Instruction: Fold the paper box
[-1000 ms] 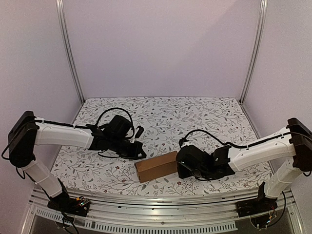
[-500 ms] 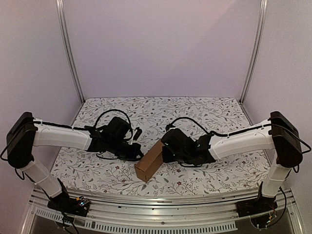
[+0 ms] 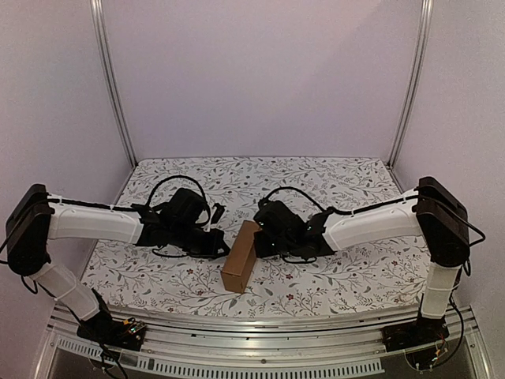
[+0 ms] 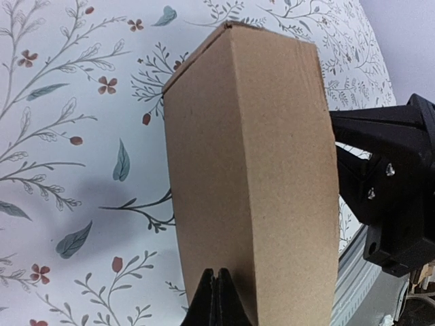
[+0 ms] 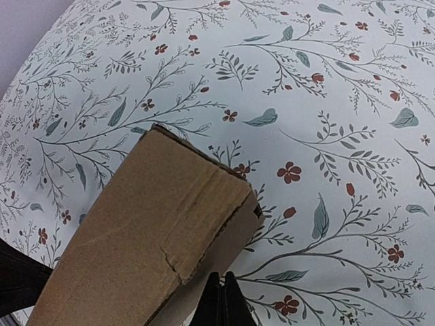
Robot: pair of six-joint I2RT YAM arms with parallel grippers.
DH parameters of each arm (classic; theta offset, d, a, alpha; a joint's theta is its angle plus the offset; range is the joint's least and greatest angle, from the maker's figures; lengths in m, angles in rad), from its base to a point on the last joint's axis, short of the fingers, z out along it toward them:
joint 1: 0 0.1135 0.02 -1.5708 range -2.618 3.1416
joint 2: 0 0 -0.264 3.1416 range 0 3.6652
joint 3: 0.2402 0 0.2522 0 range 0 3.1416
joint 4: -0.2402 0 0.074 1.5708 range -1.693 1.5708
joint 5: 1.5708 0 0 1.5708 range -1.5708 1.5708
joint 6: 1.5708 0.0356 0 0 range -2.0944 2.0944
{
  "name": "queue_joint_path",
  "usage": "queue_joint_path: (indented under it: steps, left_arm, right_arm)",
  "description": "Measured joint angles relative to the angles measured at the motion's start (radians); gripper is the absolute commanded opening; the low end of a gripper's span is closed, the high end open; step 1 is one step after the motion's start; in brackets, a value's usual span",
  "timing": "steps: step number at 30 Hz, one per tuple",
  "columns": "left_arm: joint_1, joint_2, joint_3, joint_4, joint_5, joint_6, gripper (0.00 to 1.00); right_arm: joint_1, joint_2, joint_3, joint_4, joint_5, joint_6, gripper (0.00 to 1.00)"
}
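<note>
The paper box is a closed oblong brown cardboard box lying on the floral cloth, its long axis running from near-left to far-right. My left gripper is shut with nothing in it, its tips against the box's left long side. The left wrist view shows the box with the shut fingertips touching its side wall. My right gripper is shut and empty at the box's far right side. In the right wrist view its tips rest against the box near a creased end flap.
The floral tablecloth covers the table. Metal posts stand at the back corners against plain walls. A metal rail runs along the front edge. The right arm's black body shows behind the box in the left wrist view.
The right arm swung from the box's right end in toward the middle and turned the box from crosswise to nearly front-to-back. The left gripper stayed against its left side.
</note>
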Motion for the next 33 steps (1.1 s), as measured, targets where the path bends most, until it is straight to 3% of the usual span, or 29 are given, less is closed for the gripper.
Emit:
queue_joint_path:
  steps: [6,14,33]
  left_arm:
    - [0.001,0.000,0.000,0.000,0.000,0.000,0.00]
    - [0.001,0.001,0.000,0.000,0.004,0.000,0.00]
    - [0.002,0.000,0.000,0.006,0.018,-0.015,0.00]
  right_arm:
    - [-0.019,-0.035,-0.081,0.008,-0.076,0.001,0.00]
    - [-0.023,-0.042,-0.242,0.144,-0.217,0.115,0.00]
    - [-0.023,0.119,-0.187,0.437,-0.359,0.340,0.00]
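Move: Beside the far half of the standing paper box's right side are the right hand's shut fingertips, a little under its top edge; the box's middle lies some 4 cm back, 4 cm left and 3 cm below them. From the left hand's closed tips, at the opposite side, the box's middle is about level fore and aft, 4 cm to the right and 3 cm down. The table around is otherwise clear. Dropping about 6 cm down along the box's right side while drawing back some 4 cm and slightly out to the right, the closed right hand then swings about 6 cm left against that side, low down, its fingers turning some 30 degrees to point more leftward into it. The shut left fingers keep their place as a stop against the left side. ##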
